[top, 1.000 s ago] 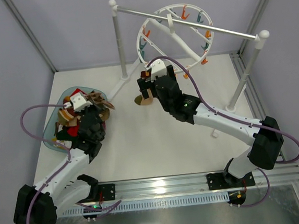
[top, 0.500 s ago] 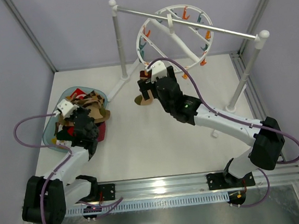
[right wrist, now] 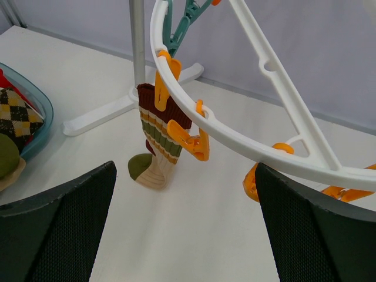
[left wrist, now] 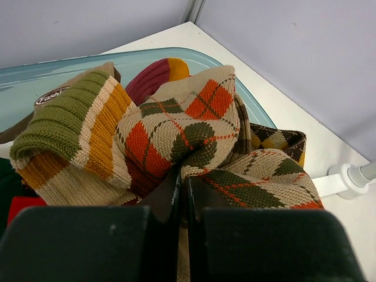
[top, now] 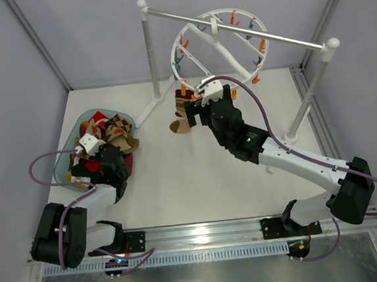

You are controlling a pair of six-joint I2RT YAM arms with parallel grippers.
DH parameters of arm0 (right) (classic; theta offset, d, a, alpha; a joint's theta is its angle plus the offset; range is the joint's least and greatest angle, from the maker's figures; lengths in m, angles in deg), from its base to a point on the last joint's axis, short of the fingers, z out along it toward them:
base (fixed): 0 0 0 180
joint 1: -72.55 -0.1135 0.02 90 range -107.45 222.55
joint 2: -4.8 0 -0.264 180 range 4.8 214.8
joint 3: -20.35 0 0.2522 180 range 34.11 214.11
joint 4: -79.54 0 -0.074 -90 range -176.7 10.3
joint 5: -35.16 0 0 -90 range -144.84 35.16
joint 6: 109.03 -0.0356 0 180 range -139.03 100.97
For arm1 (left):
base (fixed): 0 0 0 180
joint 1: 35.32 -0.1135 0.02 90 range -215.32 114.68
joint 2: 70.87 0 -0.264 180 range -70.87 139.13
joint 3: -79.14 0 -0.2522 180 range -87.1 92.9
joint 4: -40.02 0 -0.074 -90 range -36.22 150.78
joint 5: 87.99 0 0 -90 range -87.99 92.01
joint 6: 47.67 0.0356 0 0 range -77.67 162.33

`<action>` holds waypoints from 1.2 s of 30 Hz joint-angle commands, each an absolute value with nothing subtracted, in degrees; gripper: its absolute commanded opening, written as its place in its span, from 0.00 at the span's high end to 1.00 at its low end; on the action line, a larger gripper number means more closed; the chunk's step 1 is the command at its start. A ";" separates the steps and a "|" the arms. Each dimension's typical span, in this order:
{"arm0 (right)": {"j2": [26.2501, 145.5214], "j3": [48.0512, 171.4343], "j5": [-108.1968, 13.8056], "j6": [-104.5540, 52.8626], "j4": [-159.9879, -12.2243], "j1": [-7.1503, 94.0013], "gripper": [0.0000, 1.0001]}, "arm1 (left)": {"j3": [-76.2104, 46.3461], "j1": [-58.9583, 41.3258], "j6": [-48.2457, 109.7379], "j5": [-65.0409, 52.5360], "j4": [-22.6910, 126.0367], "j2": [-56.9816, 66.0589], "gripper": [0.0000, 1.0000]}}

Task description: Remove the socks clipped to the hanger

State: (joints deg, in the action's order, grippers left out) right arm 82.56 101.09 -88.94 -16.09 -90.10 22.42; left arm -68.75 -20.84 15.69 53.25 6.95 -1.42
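The white ring hanger (top: 223,42) hangs on the rail; its rim crosses the right wrist view (right wrist: 235,138). One striped brown, tan and green sock (right wrist: 157,147) hangs from an orange clip (right wrist: 189,141), its olive toe above the table; it also shows from above (top: 181,118). My right gripper (right wrist: 185,167) is wide open just in front of it and empty, also seen from above (top: 194,113). My left gripper (left wrist: 182,176) is shut on a tan argyle sock (left wrist: 194,126) over the pile of socks (top: 112,131), low over the tray in the top view (top: 93,149).
A teal tray (top: 64,166) at the left holds the sock pile; its rim shows in the left wrist view (left wrist: 70,59). The white rail stand (top: 149,49) with ball-topped posts and a foot (right wrist: 111,111) stands at the back. Loose orange clips (right wrist: 258,176) hang from the ring.
My left gripper has drawn back and down onto the tray's sock pile. My right gripper has shifted slightly right, toward the hanger's rim. The striped sock stays clipped.
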 commanded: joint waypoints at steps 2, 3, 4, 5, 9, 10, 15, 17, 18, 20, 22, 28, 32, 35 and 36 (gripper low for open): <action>80.22 100.38 -89.38 -15.96 -93.56 22.54 0.00 | -66.97 -21.08 14.47 54.57 6.22 -1.08 0.98; 80.22 100.38 -89.38 -15.95 -93.56 22.54 0.00 | -66.89 -21.08 14.20 54.65 6.75 -1.60 0.92; 80.22 100.38 -89.38 -15.95 -93.56 22.54 0.00 | -66.89 -21.08 13.94 54.92 7.28 -2.22 0.80; 80.30 100.38 -89.38 -15.95 -93.56 22.63 0.00 | -66.71 -21.08 13.85 55.35 8.67 -2.66 0.71; 80.65 100.73 -89.38 -15.95 -93.38 22.54 0.00 | -66.97 -20.90 13.85 54.92 9.39 -6.34 0.38; 80.65 100.73 -89.29 -15.95 -93.38 22.54 0.00 | -67.06 -20.73 13.94 55.01 9.65 -7.05 0.34; 80.74 100.64 -89.20 -15.69 -93.47 22.54 0.00 | -67.06 -18.27 17.43 58.94 10.18 -11.36 0.30; 80.74 100.55 -89.20 -15.60 -93.47 22.54 0.00 | -67.15 -16.17 19.29 60.36 9.31 -13.12 0.19; 80.66 100.55 -89.11 -15.52 -93.38 22.54 0.00 | -67.15 -15.46 20.52 60.72 9.22 -13.73 0.19; 80.57 100.47 -89.38 -15.52 -93.38 22.54 0.00 | -67.15 -14.06 21.32 61.60 9.22 -15.40 0.13; 80.48 100.38 -89.55 -15.43 -93.38 22.54 0.00 | -67.24 -13.26 22.37 62.47 9.57 -16.46 0.00; 79.78 99.76 -89.90 -15.52 -93.56 22.63 0.00 | -68.11 -8.25 27.02 65.11 6.60 -20.68 0.01; 78.11 98.80 -89.82 -15.69 -93.73 22.54 0.00 | -69.08 -3.07 32.02 62.67 0.97 -22.09 0.01; 76.09 96.78 -88.59 -15.87 -94.26 22.54 0.00 | -68.39 1.59 37.55 59.67 -3.43 -20.95 0.00; 74.69 96.34 -88.24 -15.87 -94.35 22.54 0.00 | -68.12 2.73 39.15 57.05 -4.48 -19.64 0.00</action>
State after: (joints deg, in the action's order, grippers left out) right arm 79.17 97.35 -88.79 -16.05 -91.06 22.42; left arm -68.71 -0.07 31.67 60.44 3.30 -21.11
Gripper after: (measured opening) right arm 0.996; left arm 0.994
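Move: The left hand, still shut on the tan argyle sock, is practically over the middle of the basket, whose sock pile lies some 8 cm below. The white stand's foot is about 19 cm to its right, 10 cm farther out and 15 cm lower; the last striped sock hangs roughly 32 cm to its right, 8 cm farther out, at about hand height. From the right hand the basket is about 40 cm left, level ahead, 25 cm lower. The left hand first stays in place over the basket while its fingers open wide from fully shut, letting go of the tan argyle sock onto the pile. It then pulls up and clear by about 10 cm, drawing back some 4 cm and, faster towards the end, swinging about 7 cm right towards the striped sock still on the hanger, while the fingers tilt up and turn clockwise by a little over 10 degrees each. ##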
